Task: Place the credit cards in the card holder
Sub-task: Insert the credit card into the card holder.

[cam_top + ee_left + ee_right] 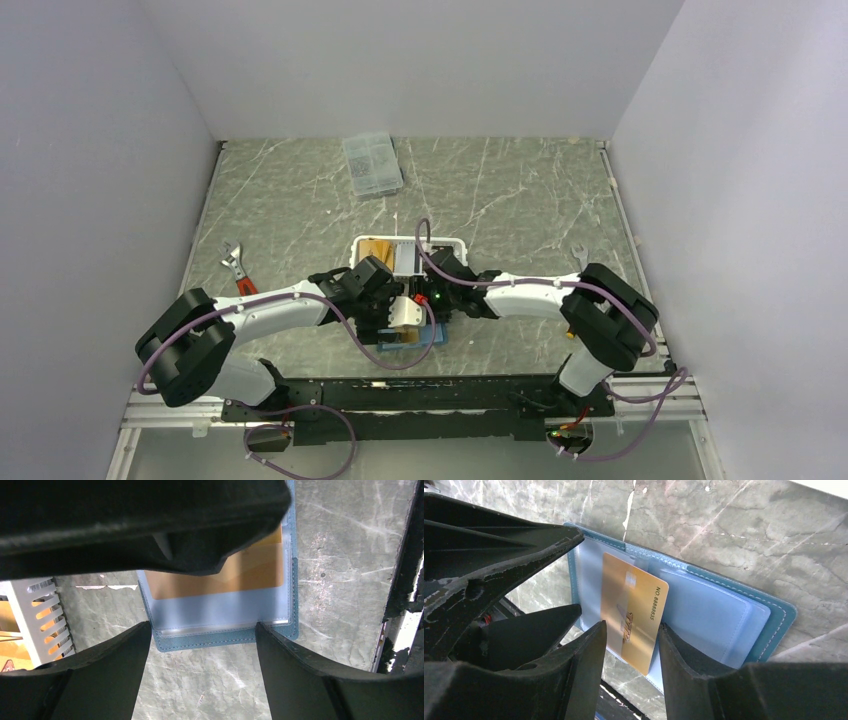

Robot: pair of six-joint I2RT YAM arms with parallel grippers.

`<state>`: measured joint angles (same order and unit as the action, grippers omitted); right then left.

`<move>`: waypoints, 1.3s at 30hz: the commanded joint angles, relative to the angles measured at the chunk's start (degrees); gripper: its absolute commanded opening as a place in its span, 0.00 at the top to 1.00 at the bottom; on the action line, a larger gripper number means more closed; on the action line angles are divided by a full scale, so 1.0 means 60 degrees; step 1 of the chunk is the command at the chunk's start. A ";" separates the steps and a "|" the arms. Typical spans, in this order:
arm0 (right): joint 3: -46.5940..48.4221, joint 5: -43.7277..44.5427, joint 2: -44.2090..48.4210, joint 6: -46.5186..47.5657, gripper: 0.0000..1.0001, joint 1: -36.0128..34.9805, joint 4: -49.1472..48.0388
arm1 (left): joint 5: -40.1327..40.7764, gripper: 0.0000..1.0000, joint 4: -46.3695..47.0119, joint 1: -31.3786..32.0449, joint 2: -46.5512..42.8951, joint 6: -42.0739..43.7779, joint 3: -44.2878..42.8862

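The card holder (412, 341) lies open on the table between both arms, teal with pale blue sleeves (724, 615). A yellow-gold credit card (634, 605) sits partly in its middle sleeve, the near end sticking out. My right gripper (631, 625) is open, a finger on each side of that card's free end, with a thin gap on the left. My left gripper (201, 625) is open wide, its fingertips (142, 630) at the holder's (225, 639) left edge. More credit cards show in the white basket (445, 243).
The right gripper's body (150, 525) hangs over the holder in the left wrist view. The white slatted basket (45, 615) stands just behind the holder. A clear compartment box (372, 163) lies at the back, a red-handled wrench (238, 272) at left, and a small wrench (578, 257) at right.
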<state>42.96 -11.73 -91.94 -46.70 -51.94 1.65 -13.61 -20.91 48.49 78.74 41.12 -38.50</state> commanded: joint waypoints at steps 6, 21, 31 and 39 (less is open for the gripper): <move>-0.0121 0.0646 -0.0575 -0.0157 0.55 -0.0430 -0.0138 | 0.0276 0.18 -0.0046 0.0034 0.0215 0.0152 0.0118; -0.1301 -0.0448 0.0426 -0.0263 0.64 -0.0035 -0.1796 | 0.0325 0.18 -0.0075 0.0034 0.0226 0.0163 0.0085; -0.1077 -0.0704 0.0128 -0.0106 0.95 -0.0059 -0.1898 | 0.0320 0.18 -0.0108 0.0034 0.0265 0.0141 0.0033; -0.0643 -0.0927 -0.0087 0.0105 1.00 -0.0152 -0.1914 | 0.0320 0.18 -0.0090 0.0034 0.0312 0.0148 -0.0019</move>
<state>36.36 -15.73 -91.48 -47.64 -52.23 -9.41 -13.63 -20.91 48.49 78.81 41.12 -38.50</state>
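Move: The orange card lies partly in the left clear pocket of the card holder, its middle about 1 cm ahead and 1 cm left of the right hand and 2 cm below it. The blue holder's middle is some 2 cm right of that hand and 1 cm ahead; the white basket stands about 16 cm straight ahead. From the left hand, the card is about 5 cm right, 1 cm back and 2 cm lower. With a fingertip at the card's right edge, the right hand pushes the card left into the pocket, about 1.5 cm. It then comes back right by nearly 2 cm while drawing back about 1 cm, closes its half-open fingers fully, and nudges left again, the shut tips ending at that edge. The left hand stays still, its spread fingers keeping the holder's left corners down. ##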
